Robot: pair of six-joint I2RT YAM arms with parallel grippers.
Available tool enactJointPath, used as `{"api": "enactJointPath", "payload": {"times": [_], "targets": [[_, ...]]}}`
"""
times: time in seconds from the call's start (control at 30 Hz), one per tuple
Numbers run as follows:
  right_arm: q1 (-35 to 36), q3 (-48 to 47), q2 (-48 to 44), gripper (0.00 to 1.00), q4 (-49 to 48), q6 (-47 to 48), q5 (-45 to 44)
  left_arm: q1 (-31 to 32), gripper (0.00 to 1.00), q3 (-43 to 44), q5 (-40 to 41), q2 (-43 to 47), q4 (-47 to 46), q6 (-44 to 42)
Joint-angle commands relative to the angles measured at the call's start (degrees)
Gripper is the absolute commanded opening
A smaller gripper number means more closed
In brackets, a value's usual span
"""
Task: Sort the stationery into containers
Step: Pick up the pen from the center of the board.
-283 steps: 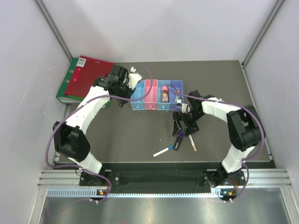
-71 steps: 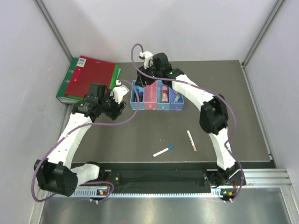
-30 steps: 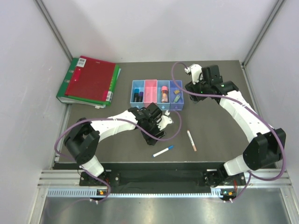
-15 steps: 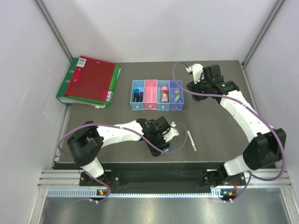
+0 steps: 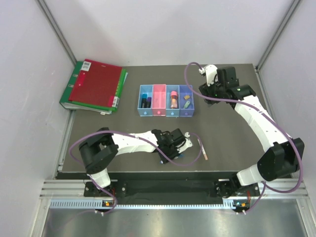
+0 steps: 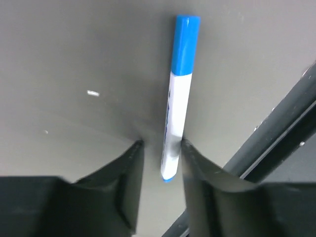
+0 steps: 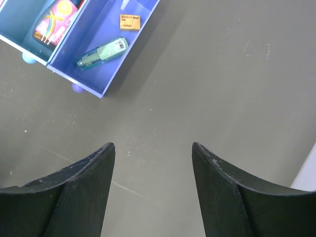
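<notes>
A white blue-capped pen (image 6: 180,89) lies on the dark table near its front edge. My left gripper (image 6: 162,143) (image 5: 174,151) is lowered over the pen's white end, jaws closing. The right finger (image 6: 197,168) touches the pen and the left finger stands a little apart. A thin pinkish pen (image 5: 202,148) lies just to the right. The four joined containers (image 5: 166,112) hold two highlighters (image 5: 144,102), a pink-capped bottle (image 5: 174,100), a green marker (image 7: 101,53) and a tan block (image 7: 130,21). My right gripper (image 7: 153,145) (image 5: 207,94) hangs open and empty right of the purple-blue bin (image 7: 106,81).
Red and green binders (image 5: 96,86) lie stacked at the back left. The table's front edge and a dark rail (image 6: 276,128) run close beside the white pen.
My left gripper has come down toward the front edge over the white pen, and its jaws have widened around it. The right arm has risen and moved across.
</notes>
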State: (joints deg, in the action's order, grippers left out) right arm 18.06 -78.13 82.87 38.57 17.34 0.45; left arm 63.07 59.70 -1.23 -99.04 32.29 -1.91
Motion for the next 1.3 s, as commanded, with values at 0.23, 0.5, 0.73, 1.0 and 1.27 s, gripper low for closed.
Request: {"api": "enactJointPath", "payload": {"times": [0.23,0.5,0.73,1.0,1.27], "targets": [[-2.24,-3.96,-4.21,0.64,-2.27,-1.61,0.43,3.99,0.09,0.50,6.51,-5.55,-2.24,-0.02],[-2.42,0.34,-5.96,0.64,-1.74,-1.87,1.04,4.08,0.00,-0.54,10.98,-3.27,-2.06,-1.42],[-2.33,5.88,-8.16,0.64,-0.07,-2.40,1.84,-3.80,0.00,-0.74,12.74,4.64,2.14,-3.27],[-2.24,11.06,-8.34,0.64,2.83,-3.37,5.52,-17.00,0.00,12.35,10.38,10.27,4.36,-4.76],[0.12,18.09,-7.55,0.64,3.36,-2.06,10.88,-27.03,0.00,25.10,10.55,9.05,-2.76,-5.12]]}}
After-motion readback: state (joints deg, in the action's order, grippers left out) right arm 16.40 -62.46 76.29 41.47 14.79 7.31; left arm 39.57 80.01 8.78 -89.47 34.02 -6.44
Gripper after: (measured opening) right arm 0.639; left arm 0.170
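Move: The pen's middle lies about 3 cm to the left hand's right, 1 cm ahead and 1 cm below, its tail already between the open fingers. The orange-tipped pen is some 16 cm right and 5 cm ahead; the tray sits straight ahead, about 25 cm out. From the right hand, the pen is roughly 24 cm back, 20 cm left and 20 cm below, the orange-tipped pen 19 cm back, 6 cm left and 20 cm below. Left hand pinches the pen, lifts it some 20 cm forward and up towards the tray; right hand sinks back. ##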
